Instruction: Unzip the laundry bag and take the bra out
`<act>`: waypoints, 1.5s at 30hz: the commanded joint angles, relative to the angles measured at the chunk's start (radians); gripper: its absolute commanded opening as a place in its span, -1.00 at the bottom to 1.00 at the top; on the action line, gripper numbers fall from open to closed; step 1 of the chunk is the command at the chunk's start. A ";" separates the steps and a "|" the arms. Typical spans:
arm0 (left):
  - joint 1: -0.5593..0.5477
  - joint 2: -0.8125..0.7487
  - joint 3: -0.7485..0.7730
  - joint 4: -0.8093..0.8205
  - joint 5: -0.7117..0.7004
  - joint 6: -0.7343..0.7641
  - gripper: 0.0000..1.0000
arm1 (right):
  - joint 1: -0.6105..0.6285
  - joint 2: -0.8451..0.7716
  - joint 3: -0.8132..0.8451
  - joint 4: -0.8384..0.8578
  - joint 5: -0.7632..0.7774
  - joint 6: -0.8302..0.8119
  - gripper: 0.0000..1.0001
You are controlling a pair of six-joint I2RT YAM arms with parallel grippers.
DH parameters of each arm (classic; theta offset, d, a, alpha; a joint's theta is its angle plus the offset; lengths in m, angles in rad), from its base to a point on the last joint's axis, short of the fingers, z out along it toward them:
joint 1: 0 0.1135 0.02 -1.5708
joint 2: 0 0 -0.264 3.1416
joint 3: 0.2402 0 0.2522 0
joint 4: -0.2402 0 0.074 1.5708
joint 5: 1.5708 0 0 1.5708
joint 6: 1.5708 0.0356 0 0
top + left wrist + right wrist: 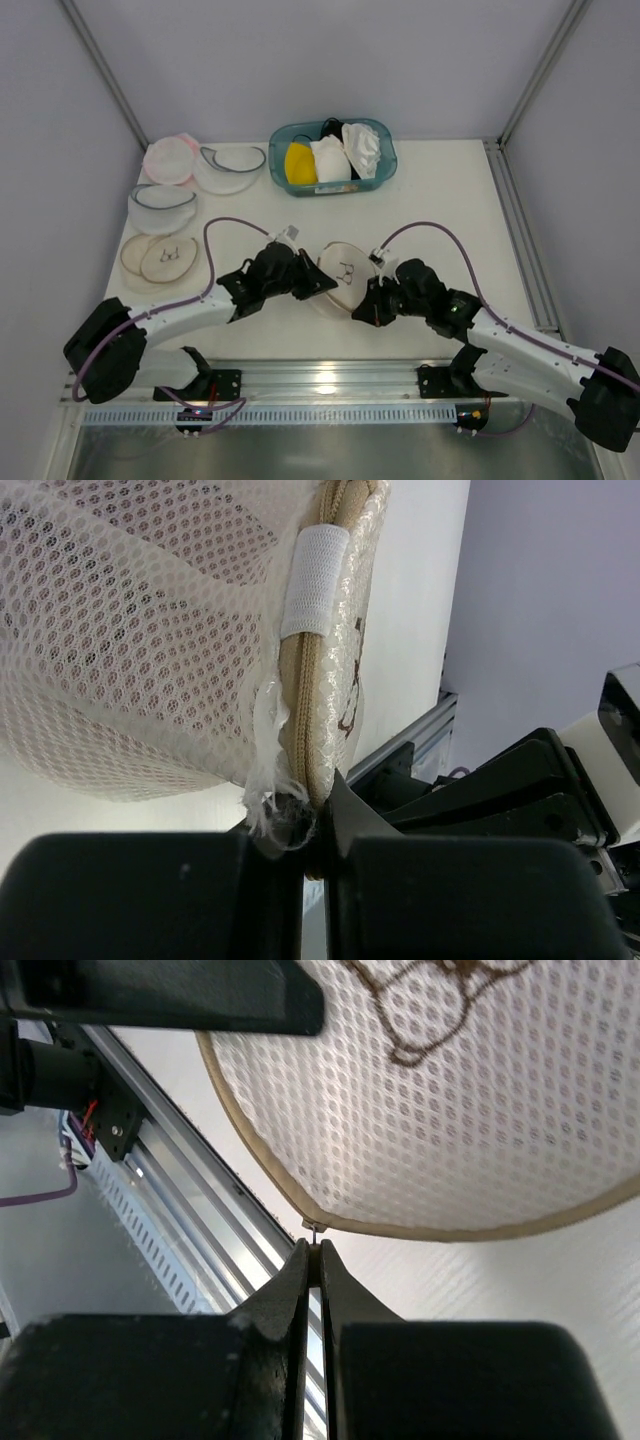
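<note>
The laundry bag (343,272) is held up tilted over the table's middle, its round mesh face with the bra drawing turned up toward the top camera. My left gripper (322,283) is shut on the bag's tan rim (318,720), pinching the rim and a bit of frayed mesh between its fingers (315,815). My right gripper (370,298) holds the bag's lower edge from the other side. In the right wrist view it (316,1250) is shut on the small metal zipper pull (314,1227) under the tan rim (450,1232). The bra is hidden.
A teal basket (333,152) at the back holds a yellow bra and white ones. Several flat mesh rounds lie at the left: a pink one (168,158), two white with dark rims (230,165), and tan-rimmed ones (160,258). An aluminium rail (320,385) runs along the near edge.
</note>
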State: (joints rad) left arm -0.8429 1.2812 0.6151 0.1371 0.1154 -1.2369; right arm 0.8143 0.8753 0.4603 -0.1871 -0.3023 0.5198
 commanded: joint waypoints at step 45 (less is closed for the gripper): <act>0.111 -0.455 -0.097 -0.262 0.035 0.005 0.99 | 0.012 0.069 0.047 0.345 -0.230 0.025 -0.93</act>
State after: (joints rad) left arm -0.7048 0.7994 0.5690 -0.1024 0.1593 -1.1538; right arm 0.8108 0.8951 0.5114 -0.1158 -0.2878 0.5129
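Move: The left hand already pinches the laundry bag's rim near the zip; the middle of the round lid is about 4 cm to its right and 2 cm ahead, roughly level. The little tab held by the right fingers is some 5 cm back and 5 cm to the right of the left hand. From the right hand the lid's middle lies about 8 cm ahead and 2 cm left. The blue basket stands roughly 30 cm straight ahead of the left hand, lower down. Still pinching the rim, the left hand eases a little left and then forward to about 7 cm out, opening wide near the far end of that stroke to let go of the bag, then backs off left and up, clear of the lid, with open fingers. The right hand keeps its shut grip on the tab throughout, dipping slightly and swinging about 8 cm forward and 8 cm right while twisting some 30 degrees clockwise with its left side rolling down, then rises and swings back left and back, undoing the turn, to end close to where it began but some 3 cm higher. ##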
